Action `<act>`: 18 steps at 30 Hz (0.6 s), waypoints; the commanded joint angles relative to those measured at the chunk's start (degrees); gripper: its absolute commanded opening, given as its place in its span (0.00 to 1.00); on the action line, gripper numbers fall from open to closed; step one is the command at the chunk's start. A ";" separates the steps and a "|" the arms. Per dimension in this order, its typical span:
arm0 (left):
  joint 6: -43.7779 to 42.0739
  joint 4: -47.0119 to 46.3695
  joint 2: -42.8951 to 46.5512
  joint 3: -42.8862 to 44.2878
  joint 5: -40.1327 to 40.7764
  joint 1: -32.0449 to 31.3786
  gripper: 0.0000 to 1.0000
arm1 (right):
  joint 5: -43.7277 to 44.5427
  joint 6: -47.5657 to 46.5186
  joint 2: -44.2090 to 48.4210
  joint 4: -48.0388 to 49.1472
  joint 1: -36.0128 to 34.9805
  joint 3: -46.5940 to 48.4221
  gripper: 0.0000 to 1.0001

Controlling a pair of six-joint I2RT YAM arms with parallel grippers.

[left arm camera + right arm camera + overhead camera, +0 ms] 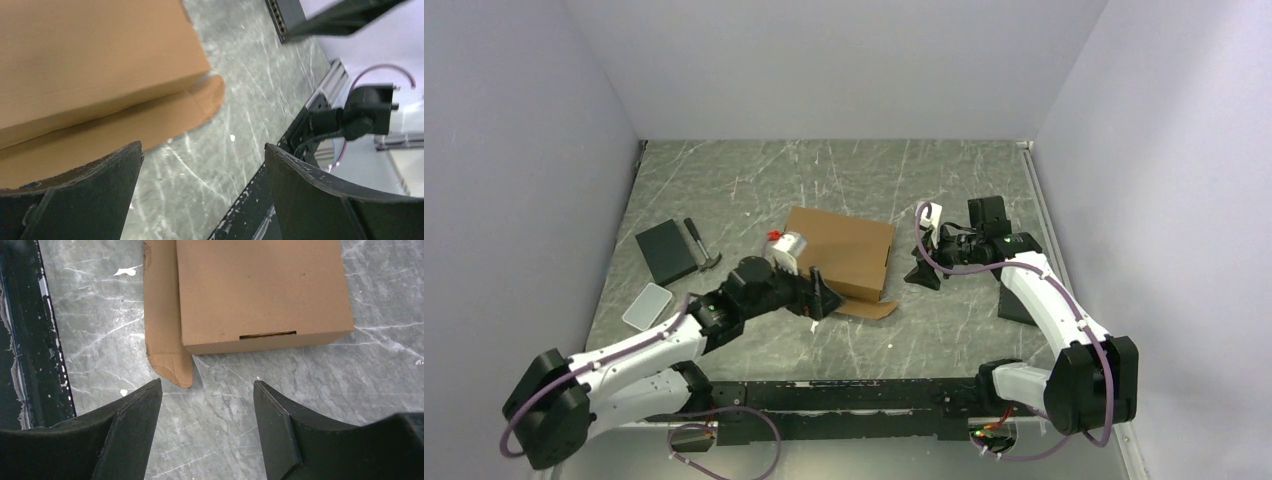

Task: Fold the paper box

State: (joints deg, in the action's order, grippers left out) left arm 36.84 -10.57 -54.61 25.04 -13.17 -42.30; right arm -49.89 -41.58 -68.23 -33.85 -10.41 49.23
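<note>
The paper box (842,250) is brown cardboard, standing closed in the middle of the table, with one rounded flap (870,308) lying flat along its near side. My left gripper (824,300) is open just in front of that flap, touching nothing. In the left wrist view the paper box (95,55) fills the upper left and only bare table lies between the fingers (100,185). My right gripper (921,271) stands open to the right of the box, apart from it. In the right wrist view the box (260,290) and its flap (165,335) lie ahead of the empty jaws.
A black pad (666,250), a small hammer-like tool (700,245) and a pale flat tray (647,305) lie at the left. The white and red camera on my left wrist shows over the box's left edge. A black rail (844,392) runs along the near edge.
</note>
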 commanded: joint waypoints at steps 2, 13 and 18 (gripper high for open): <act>-10.78 4.77 -4.57 7.61 14.12 -14.70 0.97 | -2.06 -0.83 0.68 0.53 0.65 1.92 0.71; -17.17 -8.58 -12.07 5.41 23.17 -24.58 0.96 | -1.62 -0.79 -0.16 0.27 0.94 2.13 0.71; -14.67 -14.05 -11.80 2.24 23.80 -24.58 0.97 | -1.53 -0.69 -0.21 0.28 0.92 2.19 0.71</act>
State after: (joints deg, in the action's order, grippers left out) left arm 21.78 -16.38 -66.65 29.17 8.25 -66.52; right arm -49.87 -41.56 -68.49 -33.89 -9.80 49.21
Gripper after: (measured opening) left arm 0.970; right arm 0.707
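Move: The paper box's front flap ends in a turned-up tab about 11 cm to the left hand's right, some 3 cm ahead and 12 cm below it. The box's lid lies about 15 cm ahead of that hand, 1 cm to its right, and a white scrap on the table is level with the hand and 3 cm to its left. From the waiting right hand the tab is some 4 cm left, 2 cm back and 12 cm below. Touching nothing yet, the left hand heads for the tab at the right end of the front flap, swinging some 6 cm right and 4 cm back along the box's near side, then sinking about 2 cm as it slows. It rolls about 25 degrees about its pointing direction, clockwise seen from behind, fingers kept wide open and still aimed right, ahead and down. ##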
